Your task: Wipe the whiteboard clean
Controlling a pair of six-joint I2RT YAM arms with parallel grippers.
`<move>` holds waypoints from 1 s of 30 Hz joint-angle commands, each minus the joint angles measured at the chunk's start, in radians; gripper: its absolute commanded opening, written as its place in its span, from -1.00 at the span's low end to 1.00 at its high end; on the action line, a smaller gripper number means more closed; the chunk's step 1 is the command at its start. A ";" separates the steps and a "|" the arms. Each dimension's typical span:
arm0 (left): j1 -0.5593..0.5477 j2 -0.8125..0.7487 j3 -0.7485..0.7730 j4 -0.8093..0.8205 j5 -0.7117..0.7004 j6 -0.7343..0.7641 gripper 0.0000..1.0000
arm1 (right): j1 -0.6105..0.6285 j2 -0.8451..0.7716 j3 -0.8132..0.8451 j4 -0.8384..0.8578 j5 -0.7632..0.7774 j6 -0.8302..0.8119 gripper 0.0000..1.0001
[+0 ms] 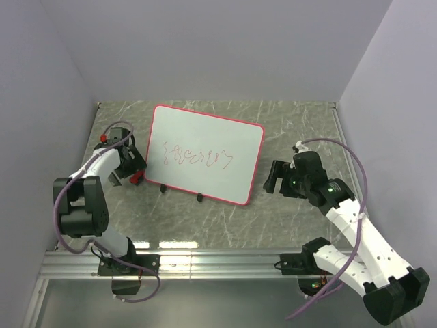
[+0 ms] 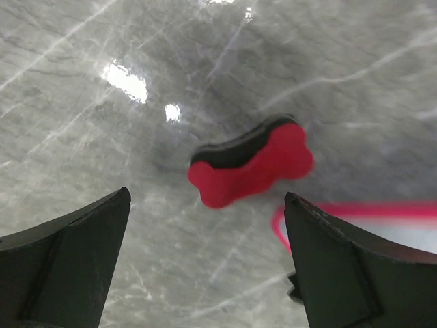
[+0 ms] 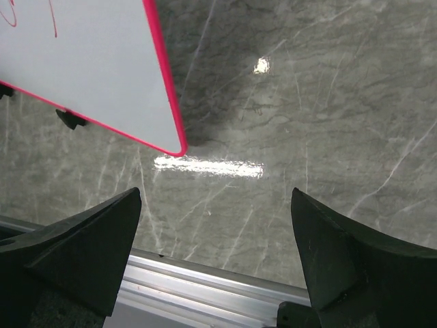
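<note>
The whiteboard (image 1: 205,152) stands tilted back in the middle of the table, white with a red-pink frame, red scribbles across it and two small black feet on its near edge. A corner of it shows in the left wrist view (image 2: 369,222) and in the right wrist view (image 3: 89,68). A small red bow-shaped eraser (image 2: 251,167) with a black underside lies on the table just left of the board, also in the top view (image 1: 136,177). My left gripper (image 2: 205,263) is open above and just short of the eraser. My right gripper (image 3: 215,256) is open and empty, right of the board's near right corner.
The table is grey marble-patterned (image 1: 287,212). A metal rail (image 1: 218,263) runs along the near edge, also in the right wrist view (image 3: 205,290). White walls close in the back and both sides.
</note>
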 commanded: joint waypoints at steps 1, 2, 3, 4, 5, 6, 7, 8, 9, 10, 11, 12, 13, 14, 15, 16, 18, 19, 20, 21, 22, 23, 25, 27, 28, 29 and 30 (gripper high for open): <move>-0.001 0.060 0.027 0.031 0.017 0.028 0.99 | 0.007 0.021 0.053 0.036 0.009 -0.012 0.93; -0.001 0.074 0.041 0.030 0.008 0.032 0.99 | 0.008 0.033 0.056 0.036 0.009 -0.010 0.93; -0.001 0.087 0.050 0.022 0.001 0.030 0.99 | 0.008 0.042 0.061 0.037 0.007 -0.009 0.92; -0.001 0.118 0.060 0.016 -0.005 0.033 0.99 | 0.008 0.047 0.064 0.040 0.006 -0.009 0.93; -0.001 0.132 0.076 0.002 -0.024 0.036 0.99 | 0.008 0.061 0.069 0.042 0.004 -0.007 0.92; -0.001 0.146 0.086 -0.007 -0.034 0.032 0.98 | 0.008 0.067 0.076 0.040 0.004 -0.006 0.92; -0.001 0.170 0.099 -0.016 -0.046 0.032 0.97 | 0.008 0.082 0.079 0.040 0.004 -0.006 0.91; -0.001 0.181 0.104 -0.036 -0.073 0.033 0.96 | 0.008 0.090 0.082 0.039 0.006 -0.006 0.91; 0.000 0.192 0.112 -0.047 -0.092 0.026 0.95 | 0.008 0.098 0.090 0.039 0.007 -0.004 0.91; 0.005 0.205 0.118 -0.053 -0.103 0.022 0.93 | 0.008 0.111 0.093 0.039 0.006 -0.004 0.91; 0.024 0.207 0.118 -0.058 -0.106 0.019 0.92 | 0.007 0.118 0.098 0.037 0.006 -0.004 0.90; 0.038 0.207 0.115 -0.058 -0.107 0.009 0.92 | 0.007 0.121 0.098 0.040 0.004 -0.003 0.90; 0.072 0.200 0.107 -0.055 -0.101 0.007 0.91 | 0.008 0.127 0.098 0.043 0.003 0.000 0.90; 0.087 0.193 0.104 -0.043 -0.089 0.009 0.90 | 0.007 0.130 0.098 0.045 0.001 -0.001 0.90; 0.103 0.183 0.101 -0.037 -0.063 0.018 0.90 | 0.008 0.130 0.098 0.048 0.000 -0.001 0.89; 0.120 0.178 0.101 -0.032 -0.054 0.025 0.88 | 0.008 0.131 0.098 0.054 -0.002 0.001 0.89; 0.123 0.157 0.109 -0.018 -0.029 0.047 0.87 | 0.007 0.133 0.092 0.060 -0.005 0.001 0.89; 0.123 0.146 0.115 -0.001 -0.003 0.058 0.86 | 0.008 0.136 0.092 0.065 -0.008 0.002 0.89; 0.123 0.129 0.116 0.017 0.027 0.068 0.86 | 0.008 0.139 0.090 0.065 -0.010 0.002 0.89; 0.123 0.097 0.115 0.051 0.081 0.081 0.87 | 0.008 0.139 0.092 0.068 -0.011 0.004 0.89; 0.123 0.085 0.121 0.060 0.098 0.084 0.87 | 0.010 0.142 0.092 0.069 -0.011 0.004 0.89; 0.121 0.077 0.129 0.069 0.119 0.090 0.88 | 0.010 0.142 0.095 0.071 -0.013 0.005 0.89; 0.121 0.075 0.158 0.077 0.156 0.111 0.89 | 0.008 0.142 0.098 0.076 -0.013 0.008 0.89; 0.121 0.089 0.178 0.076 0.170 0.133 0.90 | 0.008 0.145 0.105 0.074 -0.013 0.011 0.89; 0.121 0.094 0.197 0.071 0.181 0.137 0.91 | 0.007 0.150 0.109 0.072 -0.013 0.013 0.89; 0.121 0.097 0.204 0.074 0.190 0.151 0.91 | 0.008 0.150 0.110 0.071 -0.011 0.016 0.89; 0.123 0.097 0.213 0.077 0.193 0.157 0.93 | 0.008 0.148 0.112 0.066 -0.008 0.019 0.88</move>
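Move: The eraser lies almost beneath the left gripper: about 1 cm ahead, 2 cm to its right and 3 cm down. The whiteboard's near-left corner is level with this hand and some 5 cm to its right, and the black clip on the board's near edge is about 10 cm right and 5 cm back. From the right gripper the eraser is roughly 41 cm left, 8 cm ahead and 13 cm below. Bring the open left gripper down about 2 cm to the eraser's height, easing slightly forward, then sweep it level to the left some 4 cm. Without closing on the eraser, lift and reach forward, about 3.5 cm each, easing a little back to the right, with the fingertips tipping forward. Meanwhile ease the open right gripper about 2 cm forward and slightly left. ##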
